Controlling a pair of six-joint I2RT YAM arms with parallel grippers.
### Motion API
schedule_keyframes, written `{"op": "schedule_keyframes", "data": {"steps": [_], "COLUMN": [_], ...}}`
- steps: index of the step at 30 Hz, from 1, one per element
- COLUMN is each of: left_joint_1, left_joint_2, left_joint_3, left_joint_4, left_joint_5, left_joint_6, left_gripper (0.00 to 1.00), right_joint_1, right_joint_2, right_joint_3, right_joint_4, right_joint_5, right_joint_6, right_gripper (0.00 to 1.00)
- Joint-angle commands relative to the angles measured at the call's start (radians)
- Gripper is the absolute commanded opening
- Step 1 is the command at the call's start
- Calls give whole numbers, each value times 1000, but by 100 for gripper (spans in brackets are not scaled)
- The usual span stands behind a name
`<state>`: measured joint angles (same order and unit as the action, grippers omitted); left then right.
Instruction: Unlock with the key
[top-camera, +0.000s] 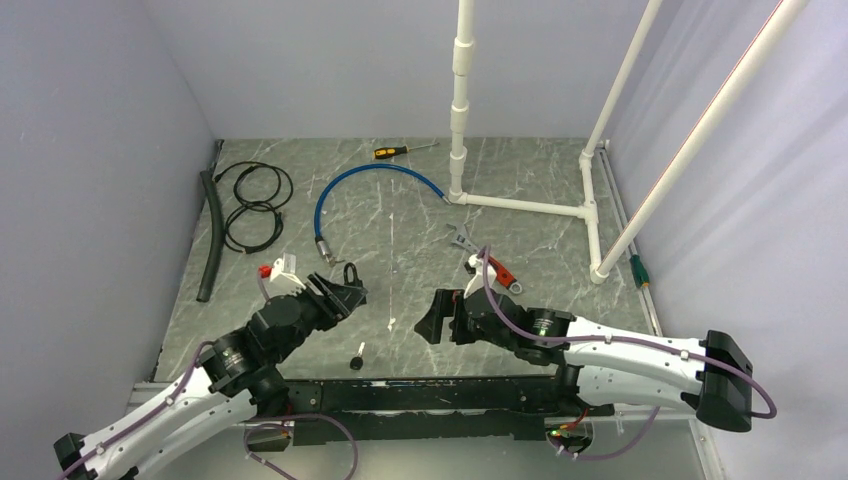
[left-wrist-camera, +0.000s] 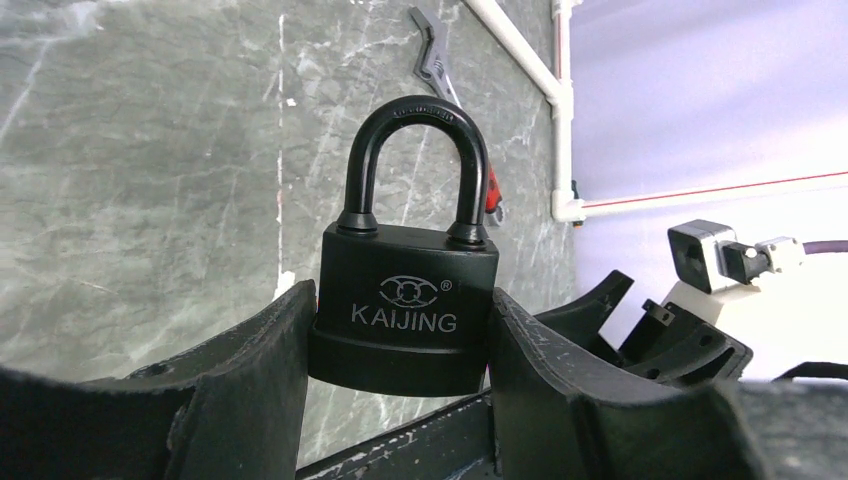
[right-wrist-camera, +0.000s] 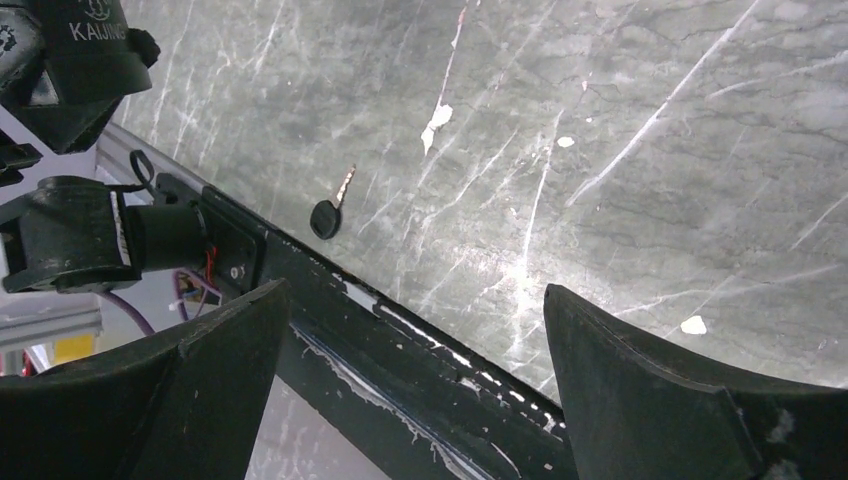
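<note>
A black padlock (left-wrist-camera: 405, 310) marked KAIJING, its shackle closed, stands upright between the fingers of my left gripper (left-wrist-camera: 400, 296), which is shut on its body. In the top view that gripper (top-camera: 345, 287) hovers left of centre with the padlock's shackle (top-camera: 351, 272) sticking out. A small key (top-camera: 356, 357) with a black head lies flat on the table near the front rail, between the two arms. It also shows in the right wrist view as the key (right-wrist-camera: 328, 210), beyond my right gripper (right-wrist-camera: 415, 290). The right gripper (top-camera: 432, 320) is open and empty, to the right of the key.
A black rail (top-camera: 420, 385) runs along the near edge. Farther back lie a blue hose (top-camera: 340, 190), coiled black cables (top-camera: 255, 205), a black tube (top-camera: 208, 235), a screwdriver (top-camera: 395, 151), a red-handled wrench (top-camera: 500, 272) and a white pipe frame (top-camera: 520, 205).
</note>
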<state>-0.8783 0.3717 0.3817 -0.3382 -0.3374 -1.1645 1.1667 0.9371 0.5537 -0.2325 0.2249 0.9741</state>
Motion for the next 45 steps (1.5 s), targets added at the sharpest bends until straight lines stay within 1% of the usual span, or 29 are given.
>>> {"op": "schedule_keyframes", "data": {"steps": [1, 4, 6, 8, 9, 11, 13, 16, 20, 25, 27, 33, 36, 41, 45], "left_joint_1": [0, 1, 0, 1, 0, 0, -1, -1, -1, -1, -3, -4, -6, -11, -19], "left_joint_2": [-35, -64, -105, -136, -148, -165, -182, -214, -244, -260, -266, -279, -281, -296, -307], "left_joint_3": [52, 104, 136, 177, 203, 264, 318, 388, 465, 469, 461, 467, 462, 457, 453], "left_joint_4": [-42, -174, -259, -346, -397, -511, -603, -672, -728, -808, -826, -816, -820, -827, -832], "left_joint_5": [-77, -127, -164, -199, -216, -261, -291, -310, -348, -341, -343, -353, -348, -357, -368], "left_joint_6": [-25, -3, 21, 45, 49, 43, 43, 77, 128, 87, 66, 86, 78, 66, 56], "left_gripper": [0, 0, 0, 0, 0, 0, 0, 0, 0, 0, 0, 0, 0, 0, 0], "right_joint_1": [6, 21, 51, 103, 132, 185, 222, 235, 248, 261, 262, 261, 260, 260, 260], "right_joint_2": [26, 94, 165, 263, 338, 444, 539, 667, 820, 966, 1013, 1105, 1137, 1181, 1200], "right_joint_3": [-4, 19, 80, 197, 265, 394, 491, 597, 745, 901, 935, 1006, 1036, 1055, 1041], "right_joint_4": [53, 78, 45, -78, -149, -276, -342, -378, -422, -470, -473, -477, -513, -551, -532], "right_joint_5": [0, -20, -5, 68, 120, 180, 206, 195, 168, 163, 150, 142, 151, 142, 111], "right_joint_6": [21, 57, 87, 137, 159, 194, 234, 276, 289, 289, 286, 265, 271, 279, 250], "right_gripper": [98, 95, 94, 94, 94, 96, 96, 94, 89, 86, 85, 80, 79, 69, 55]}}
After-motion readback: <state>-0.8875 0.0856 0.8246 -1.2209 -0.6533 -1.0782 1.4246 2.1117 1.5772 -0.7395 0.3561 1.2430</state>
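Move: The key lies flat on the table some 18 cm to the left of my open right hand, about 3 cm back and 13 cm below it. A white chip in the table sits roughly 10 cm left of this hand and 3 cm ahead, at the same low level. The padlock, still in my left fingers, is about 14 cm left, 6 cm ahead and 4 cm up. From my left hand the key is about 10 cm back, hardly to either side, and 18 cm below. I sweep my right hand about 17 cm left and 10 cm down, with a slight draw back, past the white chip to the key; its fingers tip some 30 degrees to point more steeply down and part-close around the space just over the key's head. Meanwhile my left hand, keeping its grip on the padlock, clears off about 15 cm to the left, somewhat back and up, rolling a little and turning slightly counter-clockwise. ##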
